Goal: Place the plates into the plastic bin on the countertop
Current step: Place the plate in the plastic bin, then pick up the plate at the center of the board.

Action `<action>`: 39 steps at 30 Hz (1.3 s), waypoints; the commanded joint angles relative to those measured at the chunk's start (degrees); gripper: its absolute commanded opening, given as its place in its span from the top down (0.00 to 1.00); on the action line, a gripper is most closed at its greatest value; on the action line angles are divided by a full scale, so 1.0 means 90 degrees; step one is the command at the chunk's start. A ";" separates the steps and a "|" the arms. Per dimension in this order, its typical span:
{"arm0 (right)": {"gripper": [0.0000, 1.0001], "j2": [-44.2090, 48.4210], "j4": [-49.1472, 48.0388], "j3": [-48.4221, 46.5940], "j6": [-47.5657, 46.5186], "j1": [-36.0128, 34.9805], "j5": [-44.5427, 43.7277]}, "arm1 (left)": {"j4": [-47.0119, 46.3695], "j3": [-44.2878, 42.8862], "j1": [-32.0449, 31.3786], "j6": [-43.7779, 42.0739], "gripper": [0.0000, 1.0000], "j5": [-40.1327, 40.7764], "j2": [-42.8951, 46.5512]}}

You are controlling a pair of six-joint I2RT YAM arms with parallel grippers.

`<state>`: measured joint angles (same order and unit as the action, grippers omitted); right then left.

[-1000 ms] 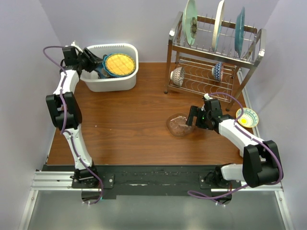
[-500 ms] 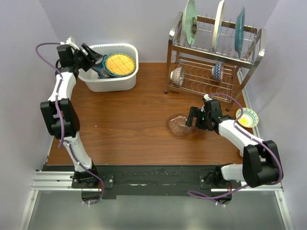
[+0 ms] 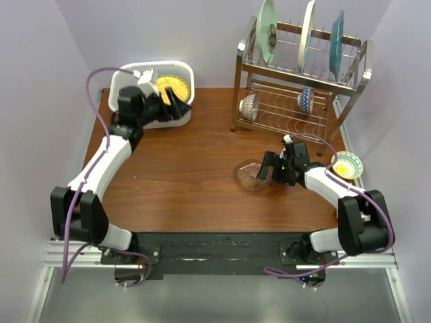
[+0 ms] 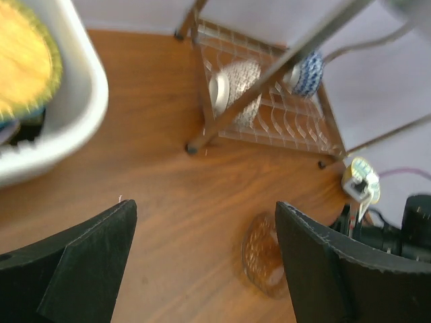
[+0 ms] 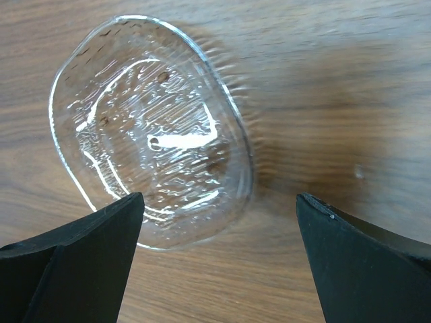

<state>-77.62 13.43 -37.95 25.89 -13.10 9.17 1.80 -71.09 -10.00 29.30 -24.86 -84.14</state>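
The white plastic bin [image 3: 160, 66] stands at the back left of the countertop [image 3: 188, 168], with an amber plate with a blue-green rim [image 3: 177, 85] lying inside it. My left gripper [image 3: 176, 108] hovers over the bin's front right corner, open and empty. The left wrist view shows the bin [image 4: 84, 94] and the amber plate [image 4: 23, 60] at upper left. A clear glass plate [image 3: 250, 176] lies flat mid-table. My right gripper [image 3: 264, 169] hangs open just above the glass plate's [image 5: 148, 128] right edge. Three plates [image 3: 308, 27] stand upright in the rack's top tier.
The steel wire rack [image 3: 357, 74] stands at the back right, with two patterned bowls [image 3: 250, 105] on its lower tier. A small yellow-centred dish [image 3: 347, 165] sits at the right edge beside the right arm. White walls close in both sides.
My left arm swung from the bin's left side across to its front right, and its jaws spread wider. The right arm shifted only slightly over the glass plate.
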 commanded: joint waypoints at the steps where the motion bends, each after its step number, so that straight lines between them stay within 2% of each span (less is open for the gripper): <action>1: 0.01 -0.0388 -0.0428 -0.0343 0.0102 0.0011 0.0572 | -0.0551 0.1353 -0.0440 -0.0034 0.12 0.0399 0.0480; 6: 0.01 -0.0496 -0.0457 -0.0373 0.0180 0.0011 0.0583 | -0.1136 0.2447 -0.1271 -0.0013 0.13 0.0516 0.0209; 12: 0.01 -0.0418 -0.0448 -0.0353 0.0073 0.0011 0.0388 | -0.2162 0.3074 -0.1916 0.0464 0.14 0.0429 -0.0280; 15: 0.01 -0.0466 -0.0535 -0.0343 0.0111 0.0011 0.0446 | -0.2319 0.3094 -0.2082 0.0563 0.14 0.0477 -0.0514; 21: 0.01 -0.0603 -0.0623 -0.0412 0.0131 0.0011 0.0563 | -0.1850 0.2508 -0.2102 0.0328 0.14 0.0302 -0.1090; 29: 0.01 -0.0730 -0.0721 -0.0480 0.0112 0.0020 0.0778 | -0.3198 0.2733 -0.2287 0.1392 0.15 -0.0293 -0.1832; 39: 0.01 -0.0750 -0.0818 -0.0383 0.0248 0.0001 0.0924 | -0.3130 0.2557 -0.2589 0.1549 0.16 -0.0138 -0.2087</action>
<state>-84.05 8.45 -40.49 27.03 -13.10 15.00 -23.05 -46.28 -31.83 41.67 -26.37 -102.45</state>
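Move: The clear glass plate lies about 15 cm back and 26 cm to the right of the left hand, some 27 cm below it. From that hand the bin's middle is roughly 13 cm ahead, 12 cm left and 21 cm down; the rack's left foot is 2 cm ahead, 19 cm right and 28 cm down. The plate is about 5 cm left of the right hand, 3 cm back and 3 cm below. Open left hand sinks some 23 cm, right and back towards the glass plate; open right hand edges forward-left. ##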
